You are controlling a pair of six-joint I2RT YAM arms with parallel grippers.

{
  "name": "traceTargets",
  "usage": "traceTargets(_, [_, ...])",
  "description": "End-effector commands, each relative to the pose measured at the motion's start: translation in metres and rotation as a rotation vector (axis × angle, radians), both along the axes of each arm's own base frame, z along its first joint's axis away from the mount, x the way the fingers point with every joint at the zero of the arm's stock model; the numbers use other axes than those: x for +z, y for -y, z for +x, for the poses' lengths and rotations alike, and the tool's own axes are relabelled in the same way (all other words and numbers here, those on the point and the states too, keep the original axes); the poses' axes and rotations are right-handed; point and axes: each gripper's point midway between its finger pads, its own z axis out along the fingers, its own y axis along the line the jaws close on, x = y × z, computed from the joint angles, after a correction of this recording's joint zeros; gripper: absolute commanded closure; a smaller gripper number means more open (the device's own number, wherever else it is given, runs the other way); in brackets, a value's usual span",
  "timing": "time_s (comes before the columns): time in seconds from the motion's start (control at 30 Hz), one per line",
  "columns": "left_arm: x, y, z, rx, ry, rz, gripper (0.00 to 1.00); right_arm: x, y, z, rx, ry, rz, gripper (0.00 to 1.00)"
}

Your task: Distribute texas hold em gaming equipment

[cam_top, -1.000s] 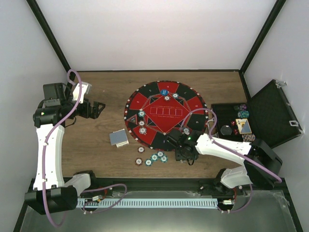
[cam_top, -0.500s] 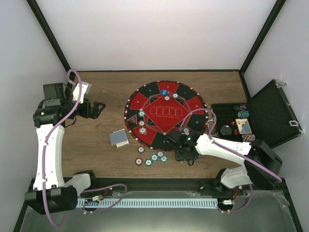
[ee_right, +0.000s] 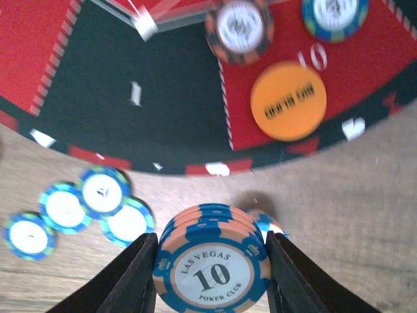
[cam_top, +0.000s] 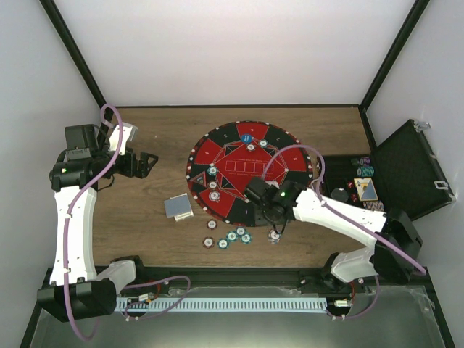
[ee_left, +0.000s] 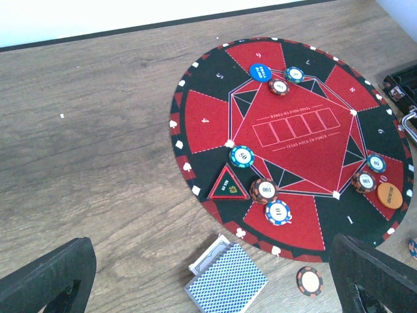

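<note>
My right gripper (ee_right: 212,277) is shut on a short stack of blue-and-peach "10" chips (ee_right: 213,261), held above the wood just off the near edge of the round red-and-black mat (cam_top: 210,154). In the top view this right gripper (cam_top: 269,212) hangs over the mat's near rim. A few blue-and-peach chips (cam_top: 274,234) lie on the wood below it. An orange button disc (ee_right: 288,100) and two chips sit on the mat beyond. The grey-blue card deck (ee_left: 228,282) lies on the wood left of the mat, to the right of and nearer than my open left gripper (ee_left: 212,261), which holds nothing.
Several green-blue chips (cam_top: 235,235) and two red chips (cam_top: 209,233) lie on the wood near the mat's front. More chips and a blue button (ee_left: 260,71) sit on the mat. The open black case (cam_top: 409,170) stands at the right.
The right gripper closed on the chip stack, lifted it off the wood and moved back-left toward the mat's rim. A few chips stayed on the wood. The left arm has not moved.
</note>
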Motion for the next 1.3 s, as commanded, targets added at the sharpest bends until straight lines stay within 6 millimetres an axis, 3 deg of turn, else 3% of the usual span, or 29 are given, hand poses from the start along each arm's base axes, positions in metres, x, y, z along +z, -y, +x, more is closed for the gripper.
traceTargets(0.0, [0.009,0.0,0.003,-0.009,0.034,0.003,0.0,0.042,-0.016,0.044,0.009,0.125,0.02,0.76])
traceTargets(0.23, [0.006,-0.001,0.003,-0.003,0.029,0.007,0.0,0.085,-0.051,0.156,0.045,0.256,0.037,0.76])
traceTargets(0.37, [0.006,-0.001,0.005,-0.002,0.024,0.003,0.0,0.079,-0.067,0.224,0.061,0.283,0.025,0.76])
traceTargets(0.47, [0.006,-0.002,0.007,0.001,0.023,-0.002,0.0,0.056,-0.079,0.27,0.063,0.272,0.009,0.76])
traceTargets(0.53, [0.005,-0.001,0.007,0.0,0.02,-0.003,0.0,0.038,-0.088,0.291,0.069,0.254,0.002,0.76])
traceTargets(0.6, [0.005,-0.001,0.007,-0.001,0.021,-0.002,0.0,0.031,-0.098,0.312,0.073,0.269,0.01,0.76])
traceTargets(0.77, [0.006,-0.001,0.006,-0.007,0.024,-0.002,0.0,0.004,-0.106,0.339,0.071,0.29,0.007,0.76])
traceTargets(0.83, [0.006,0.0,0.005,-0.009,0.024,-0.004,0.0,-0.02,-0.104,0.343,0.067,0.269,-0.005,0.76])
traceTargets(0.97, [0.006,0.001,0.004,-0.016,0.025,-0.008,0.0,-0.045,-0.105,0.347,0.08,0.252,-0.02,0.76])
traceTargets(1.13, [0.003,0.0,0.003,-0.014,0.024,0.005,0.0,-0.06,-0.104,0.349,0.083,0.245,-0.038,0.76])
traceTargets(1.27, [0.001,-0.001,0.003,-0.014,0.02,0.009,0.0,-0.059,-0.103,0.353,0.078,0.262,-0.044,0.76])
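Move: The right gripper already holds the small stack of 10 chips. Its spot on the mat, left of the small blind, is about 34 cm ahead, 10 cm left and 7 cm below. The 100 chips lie 35 cm ahead and 4 cm left, the small blind disc 38 cm ahead and 5 cm left, and the lone 50 chip 37 cm ahead, 1 cm right. That spot is some 22 cm ahead of the idle left hand, 25 cm right, 27 cm below. Keep the 10 chips pinched in the right gripper and swing them forward about 34 cm and 10 cm left over the mat, arching up some 7 cm on the way and tipping the fingers outward. Past mid-way, sink about 13 cm to bring them down close to the mat, left of the small blind and the 100 chips, and stop there with the fingers still shut on them. ##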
